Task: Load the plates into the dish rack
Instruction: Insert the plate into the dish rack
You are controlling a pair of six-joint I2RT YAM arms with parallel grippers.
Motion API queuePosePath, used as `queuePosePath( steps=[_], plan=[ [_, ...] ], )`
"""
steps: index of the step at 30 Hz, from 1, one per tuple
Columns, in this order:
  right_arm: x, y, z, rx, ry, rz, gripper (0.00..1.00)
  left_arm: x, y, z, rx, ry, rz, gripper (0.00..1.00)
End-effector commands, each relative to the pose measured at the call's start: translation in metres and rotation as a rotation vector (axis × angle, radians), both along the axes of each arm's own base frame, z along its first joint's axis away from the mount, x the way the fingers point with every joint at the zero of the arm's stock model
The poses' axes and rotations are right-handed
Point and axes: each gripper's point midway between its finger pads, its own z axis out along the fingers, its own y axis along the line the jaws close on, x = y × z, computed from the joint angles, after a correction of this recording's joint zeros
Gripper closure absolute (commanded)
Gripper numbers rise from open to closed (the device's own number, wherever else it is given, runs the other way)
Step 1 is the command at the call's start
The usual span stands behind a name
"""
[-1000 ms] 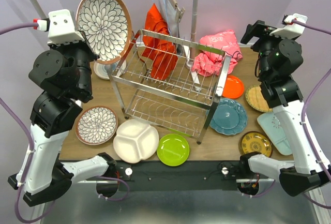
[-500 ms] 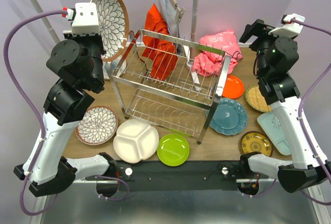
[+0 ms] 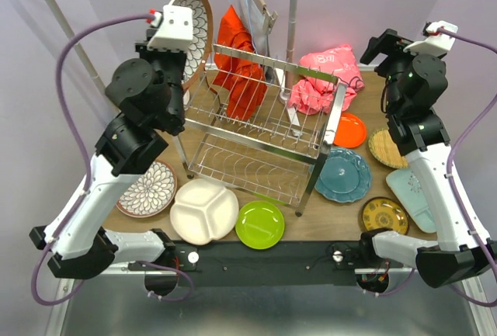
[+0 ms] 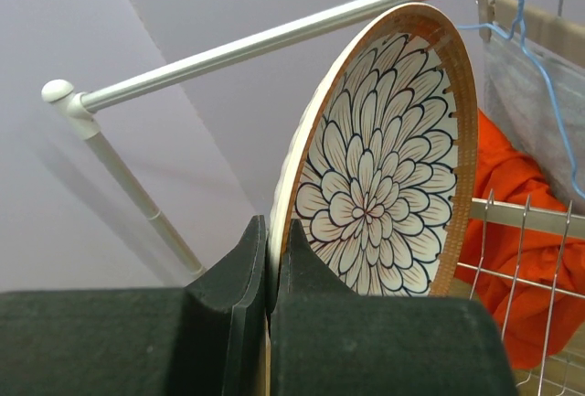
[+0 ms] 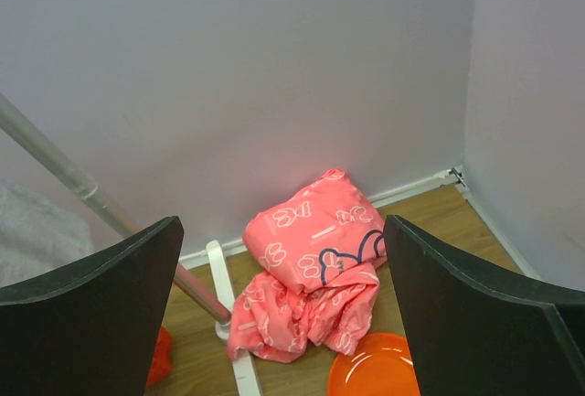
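Note:
My left gripper (image 4: 272,231) is shut on the rim of a white-and-dark floral plate (image 4: 384,176). It holds the plate (image 3: 198,18) up on edge, above the back left corner of the steel dish rack (image 3: 268,60). The rack's racks hold no plates. A second floral plate (image 3: 147,188), a white divided plate (image 3: 203,210) and a lime green plate (image 3: 260,224) lie in front of the rack. Teal (image 3: 343,174), orange (image 3: 349,129), yellow patterned (image 3: 384,215) and pale aqua (image 3: 411,188) plates lie to its right. My right gripper (image 5: 281,222) hangs open and empty, high at the back right (image 3: 380,45).
A white-poled clothes rail (image 3: 74,33) crosses above the back of the table. A red cloth (image 3: 237,57) hangs from it behind the rack. A pink cloth (image 5: 320,286) lies bunched by the back wall, next to the orange plate (image 5: 375,369).
My left arm has carried the floral plate right and backward, turning it more edge-on near the rack's back left corner. The right arm has stayed put.

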Motion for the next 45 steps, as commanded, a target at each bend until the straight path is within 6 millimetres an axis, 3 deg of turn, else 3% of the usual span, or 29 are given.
queuePosePath(
  steps=[1, 14, 31, 45],
  plan=[
    [0.0, -0.002, -0.007, 0.018, 0.012, 0.005, 0.0, -0.006, 0.007, 0.026, -0.061, -0.096, 0.06, 1.0],
    [-0.005, -0.01, -0.009, 0.028, 0.008, -0.011, 0.0, 0.016, -0.021, -0.007, 0.01, -0.027, 0.052, 1.0],
    [-0.002, -0.014, -0.014, 0.039, 0.018, -0.016, 0.0, 0.019, -0.022, -0.031, 0.08, 0.034, 0.091, 1.0],
    [-0.004, -0.018, -0.014, 0.048, 0.015, -0.021, 0.0, 0.016, -0.022, -0.038, 0.089, 0.044, 0.092, 1.0]
  ],
)
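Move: The left hand already pinches the flower plate on edge; the slots at the left end of the rack's upper tier lie roughly 14 cm ahead of it, 6 cm to its right and 21 cm below. The orange cloth hangs about 20 cm ahead, 16 cm right and 18 cm down; the white bowls sit about 32 cm ahead, 17 cm left and far below, some 52 cm. From the right hand those slots are roughly 45 cm left, 5 cm farther out and 12 cm lower. Keeping its pinch on the near rim of the flower plate, the left hand first swings forward, right and down in about equal parts, bringing the plate in towards the left end of the dish rack's upper tier. It then slows and sinks almost straight down, about 7 cm lower in all and about 4 cm to the right, rolling some 10 degrees so its left side rises while the fingers tip a little downward, still shut on the plate. ##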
